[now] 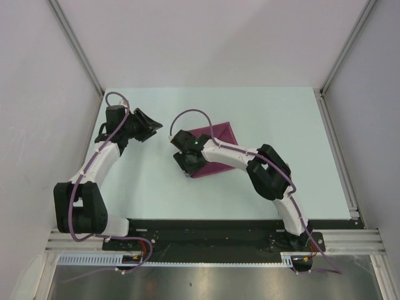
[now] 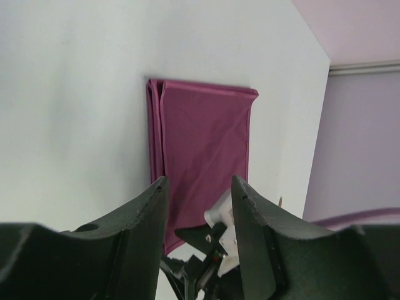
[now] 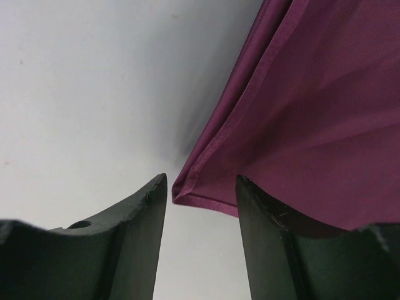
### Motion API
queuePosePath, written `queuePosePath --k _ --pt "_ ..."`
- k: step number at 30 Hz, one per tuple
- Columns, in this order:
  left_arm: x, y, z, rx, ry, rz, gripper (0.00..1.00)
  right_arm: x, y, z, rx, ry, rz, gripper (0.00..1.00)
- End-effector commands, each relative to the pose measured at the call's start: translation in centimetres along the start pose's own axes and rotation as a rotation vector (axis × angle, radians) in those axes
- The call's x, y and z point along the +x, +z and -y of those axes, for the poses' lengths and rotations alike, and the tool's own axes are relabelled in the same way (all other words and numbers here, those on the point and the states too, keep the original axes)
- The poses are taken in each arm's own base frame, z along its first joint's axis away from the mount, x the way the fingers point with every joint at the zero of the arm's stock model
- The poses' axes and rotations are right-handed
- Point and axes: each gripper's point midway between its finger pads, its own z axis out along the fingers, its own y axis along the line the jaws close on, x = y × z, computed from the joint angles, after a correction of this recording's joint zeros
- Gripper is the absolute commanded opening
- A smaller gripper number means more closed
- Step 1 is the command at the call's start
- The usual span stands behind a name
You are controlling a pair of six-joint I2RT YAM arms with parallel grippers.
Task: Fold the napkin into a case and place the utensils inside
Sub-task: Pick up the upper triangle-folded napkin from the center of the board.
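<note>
The plum-magenta napkin [image 1: 220, 136] lies folded into a flat oblong on the table, its layered edges showing along one long side [image 2: 200, 140]. My right gripper [image 1: 190, 167] hovers over the napkin's near-left corner. In the right wrist view the right gripper [image 3: 201, 184] is open, and that folded corner of the napkin [image 3: 300, 119] lies loose between the fingertips. My left gripper [image 1: 152, 125] hangs left of the cloth, apart from it. The left gripper [image 2: 199, 186] is open and holds nothing, with the right gripper's head behind it. The utensils are out of view but for a wooden tip to the right of the napkin.
The pale table [image 1: 156, 181] is boxed in by white walls at the left, back and right. A metal rail [image 1: 337, 150] runs along the right edge. Both arm bases sit on the black strip [image 1: 206, 234] at the near edge.
</note>
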Motion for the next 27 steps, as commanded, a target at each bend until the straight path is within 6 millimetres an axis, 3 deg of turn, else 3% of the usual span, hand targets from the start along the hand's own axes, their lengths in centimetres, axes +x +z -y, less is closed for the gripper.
queuePosePath --k 1,13,20,27 --pt "0.3 -1.1 1.3 0.066 0.009 0.001 0.49 -1.5 -0.2 0.4 0.034 -0.017 0.029 0.52" --pt "0.8 -0.6 1.1 0.078 0.008 -0.031 0.49 -0.1 2.4 1.2 0.074 -0.023 -0.02 0.42" --pt "1.3 -0.5 0.5 0.065 0.002 -0.04 0.5 2.2 3.9 2.5 0.144 -0.046 -0.088 0.37" --pt "1.9 -0.4 0.0 0.06 -0.007 -0.045 0.52 3.6 5.0 3.4 0.189 -0.055 -0.126 0.18"
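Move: Just under the right hand's open fingers, some 3 cm below and barely 1 cm ahead and 1 cm right, lies the folded napkin's near-left corner. Its middle is about 10 cm ahead and 8 cm right of this hand; its far-left corner 19 cm ahead and 2 cm left; its near-right corner 6 cm ahead and 19 cm right. From the raised left hand, the near-left corner lies about 10 cm back, 12 cm right and 17 cm lower. Sinking about 2 cm and easing roughly 1 cm forward onto the napkin's near-left corner, the right hand first drops, then closes its fingers from half open, bringing both tips together to pinch the cloth; the wrist tilts only slightly. The empty left hand drifts about 2 cm back and down, fingers staying half open. ##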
